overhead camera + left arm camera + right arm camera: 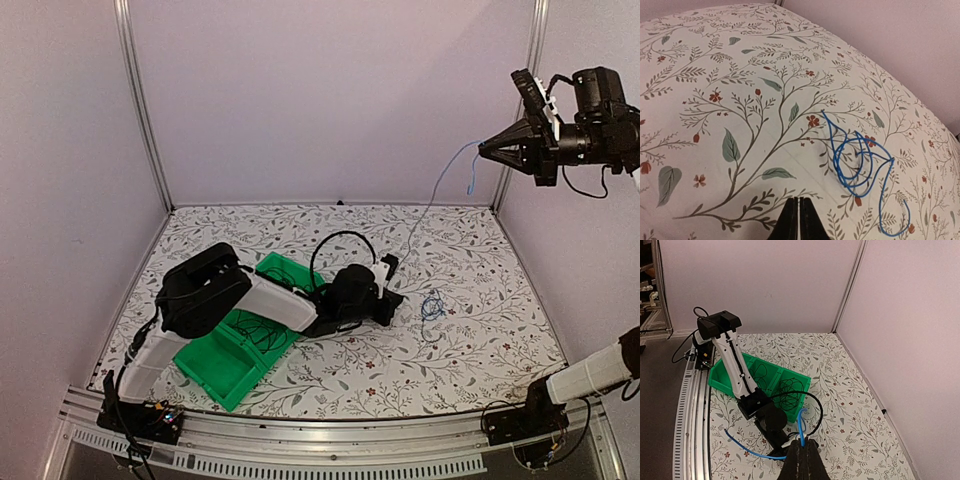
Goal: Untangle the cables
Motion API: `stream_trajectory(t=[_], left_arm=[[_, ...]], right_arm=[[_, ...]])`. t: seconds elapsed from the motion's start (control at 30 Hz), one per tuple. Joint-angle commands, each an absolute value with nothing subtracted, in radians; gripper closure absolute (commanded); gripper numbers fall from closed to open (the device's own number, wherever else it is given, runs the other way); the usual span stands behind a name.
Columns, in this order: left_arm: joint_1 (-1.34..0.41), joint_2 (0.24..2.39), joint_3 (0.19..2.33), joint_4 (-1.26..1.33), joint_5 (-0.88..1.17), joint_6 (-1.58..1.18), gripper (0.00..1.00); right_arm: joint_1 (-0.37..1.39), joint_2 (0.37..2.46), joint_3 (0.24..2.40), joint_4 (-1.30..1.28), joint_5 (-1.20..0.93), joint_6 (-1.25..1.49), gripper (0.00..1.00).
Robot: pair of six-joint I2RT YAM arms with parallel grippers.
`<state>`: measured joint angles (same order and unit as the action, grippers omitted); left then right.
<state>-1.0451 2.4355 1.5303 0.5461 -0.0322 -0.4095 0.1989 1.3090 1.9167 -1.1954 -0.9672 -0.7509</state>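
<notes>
A thin blue cable (431, 305) lies partly coiled on the flowered table and another hangs in a long strand from my right gripper (482, 148), which is held high at the back right. In the right wrist view that gripper (801, 441) is shut on that second blue cable (801, 422), and a loose length curves off to the left. My left gripper (799, 201) is shut low over the table with nothing between its fingers. The blue coil (860, 165) lies just right of it, apart. Thin black cables (790, 392) lie looped in the green bin.
The green bin (215, 375) with compartments sits at the front left, under the outstretched left arm (280, 300). A thick black arm cable (340, 240) arches above the left wrist. White walls close in the table at the back and both sides.
</notes>
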Motion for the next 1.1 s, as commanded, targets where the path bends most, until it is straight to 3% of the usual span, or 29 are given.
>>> stream_trajectory(t=[0.0,0.17,0.33,0.47,0.8,1.07], left_arm=[[-1.048,2.408,1.461,0.594,-0.024,-0.437,1.0],[-1.049,2.37,1.383,0.616,-0.008,-0.42,1.0],[-1.05,2.305,1.306,0.596,-0.011,-0.402,0.73],[-1.055,2.241,1.212,0.599,-0.017,-0.396,0.62],[-1.098,2.098,1.077,0.731,0.15,-0.307,0.49],[-1.099,1.828,0.977,0.557,0.034,-0.292,0.37]], right_arm=[[0.182,1.343,1.984,-1.194,-1.031,-0.746,1.0],[0.182,1.364,1.999,-1.168,-1.037,-0.728,1.0],[0.182,1.416,2.094,-1.161,-1.037,-0.717,1.0],[0.182,1.431,2.137,-1.063,-0.992,-0.709,1.0],[0.181,1.504,2.199,-0.807,-0.909,-0.536,1.0],[0.187,1.565,2.205,-0.73,-0.85,-0.498,1.0]])
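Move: The raised blue cable hangs from the right gripper's tips and runs down to the shut left fingertips. The table blue cable lies about 8 cm right of the left hand, level with it fore and aft, some 4 cm below; the green box is roughly 36 cm left, 6 cm back and 3 cm lower. From the right hand, the table blue cable lies about 10 cm ahead, neither left nor right, some 46 cm below. Let the raised blue cable go from the left gripper: dip a little, open the fingers to a bit over half, and draw back about 10 cm and 7 cm left, away from the table blue cable, lifting only at the end. Keep the right fingers shut on the raised cable and carry it up, then forward, about 9 cm each way, tilting the fingers up some 15 degrees. ##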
